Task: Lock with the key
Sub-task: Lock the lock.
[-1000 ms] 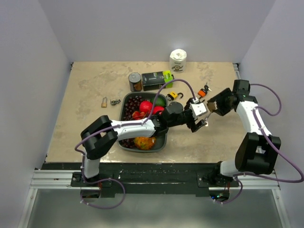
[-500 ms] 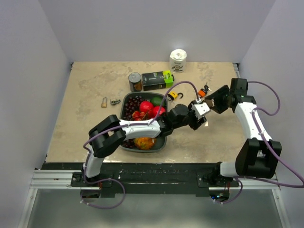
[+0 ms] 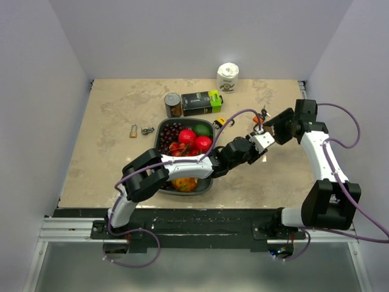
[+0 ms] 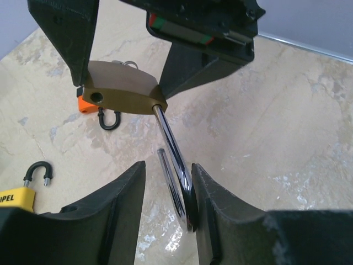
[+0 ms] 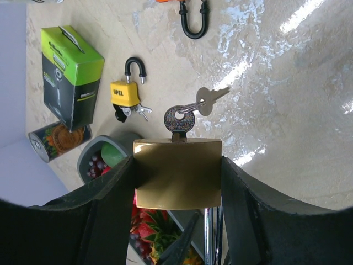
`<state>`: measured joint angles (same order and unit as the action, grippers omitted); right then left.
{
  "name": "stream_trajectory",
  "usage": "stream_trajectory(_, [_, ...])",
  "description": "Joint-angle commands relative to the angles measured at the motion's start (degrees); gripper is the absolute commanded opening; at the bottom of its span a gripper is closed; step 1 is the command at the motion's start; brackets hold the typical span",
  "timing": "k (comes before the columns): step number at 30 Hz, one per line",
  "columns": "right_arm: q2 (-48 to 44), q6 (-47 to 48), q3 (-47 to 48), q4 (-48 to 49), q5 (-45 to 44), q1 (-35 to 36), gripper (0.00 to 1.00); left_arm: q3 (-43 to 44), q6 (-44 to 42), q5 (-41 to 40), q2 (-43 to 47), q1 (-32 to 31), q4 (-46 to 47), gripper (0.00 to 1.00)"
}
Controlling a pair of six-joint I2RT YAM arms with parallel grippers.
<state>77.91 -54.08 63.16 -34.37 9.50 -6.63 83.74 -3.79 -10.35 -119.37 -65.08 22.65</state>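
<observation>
My right gripper (image 5: 176, 161) is shut on the narrow side edges of a brass padlock (image 5: 176, 174), held above the table. A key (image 5: 178, 120) sits in the lock's keyhole, with a second key (image 5: 212, 99) hanging from its ring. The chrome shackle (image 4: 174, 160) stands open, its free leg out of the body, and reaches toward my left gripper (image 4: 168, 167). The left jaws stand either side of the shackle: it rests against the right finger (image 4: 207, 187), with a gap to the other. In the top view both grippers (image 3: 262, 137) (image 3: 270, 128) meet right of the bowl.
A grey bowl (image 3: 209, 181) of fruit lies under my left arm. A yellow padlock (image 5: 126, 91), an orange padlock (image 4: 88, 105), a green-black box (image 3: 200, 102), a can (image 3: 173, 104) and a paper roll (image 3: 228, 77) stand behind. A small padlock (image 3: 133, 130) lies far left.
My left arm has reached right and down to the held padlock, and its jaws have narrowed round the shackle. The right gripper has shifted slightly up, still holding the lock.
</observation>
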Motion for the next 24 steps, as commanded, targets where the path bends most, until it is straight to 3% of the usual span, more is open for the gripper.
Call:
stream_trajectory(1, [-3.0, -2.4, 2.0, 1.8, -0.1, 0.5, 0.00, 4.3, -1.0, -3.4, -1.6, -0.7, 3.2, 0.43])
stream_trajectory(3, [-2.9, -2.7, 1.6, 2.1, 0.3, 0.7, 0.00, 5.2, -1.4, -3.5, -2.3, -0.8, 2.9, 0.40])
stream_trajectory(6, [-3.1, -3.0, 1.3, 2.2, 0.6, 0.7, 0.00, 5.8, -2.0, -3.8, -3.1, -0.8, 3.1, 0.29])
stream_trajectory(10, [-3.3, -3.2, 0.7, 2.4, 1.0, 0.8, 0.00, 5.7, -3.1, -4.6, -3.2, -0.8, 3.4, 0.00])
stream_trajectory(13, [-3.5, -3.0, 0.4, 2.6, 1.4, 0.8, 0.02, 5.6, -3.5, -4.6, -2.9, -0.8, 3.6, 0.00])
stream_trajectory(14, [-3.6, -2.6, 0.3, 2.7, 1.5, 0.8, 0.20, 5.6, -3.4, -4.3, -2.4, -0.8, 3.5, 0.00])
stream_trajectory(16, [-3.7, -1.1, 0.3, 2.9, 1.5, 0.8, 0.43, 5.0, -3.1, -3.1, -1.7, -0.6, 3.4, 0.00])
stream_trajectory(17, [-3.9, -0.8, 0.3, 3.3, 1.7, 0.7, 0.67, 4.6, -2.7, -2.1, -0.2, -0.3, 3.7, 0.00])
stream_trajectory(19, [-4.3, 2.3, 0.7, 3.1, 1.4, -0.1, 0.85, 2.2, -0.6, 2.2, 1.7, 0.7, 4.7, 0.00])
stream_trajectory(21, [-4.3, 6.4, 2.1, 1.7, -0.6, -0.7, 0.99, 1.2, 0.5, 4.4, 4.3, 1.7, 4.7, 0.00])
stream_trajectory(24, [-4.1, 11.0, 4.7, -0.3, -0.5, -2.3, 0.99, -0.3, 2.1, 10.1, 7.4, 3.1, 4.7, 0.00])
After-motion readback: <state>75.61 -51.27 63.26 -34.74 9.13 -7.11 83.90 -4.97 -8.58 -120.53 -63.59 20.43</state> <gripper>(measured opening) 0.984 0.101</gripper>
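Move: The lock's body is pinched in my right fingers, right at that hand point. From my left hand, the body lies about 6 cm ahead, 2 cm to the right and a touch higher, with its shackle reaching back between my still-open left fingers. On the table some 15 cm below my left hand, the orange lock lies about 14 cm ahead and 3 cm right, the yellow lock about 14 cm ahead and 14 cm left. I close my left fingers on the lock's shackle while easing that hand forward a little over 1 cm, my right hand still steadying the body. Once the shackle is pinched I spread my right fingers wide, letting go of the body and lifting that hand about 1 cm, then sink my left hand some 2 cm with the shackle gripped. ##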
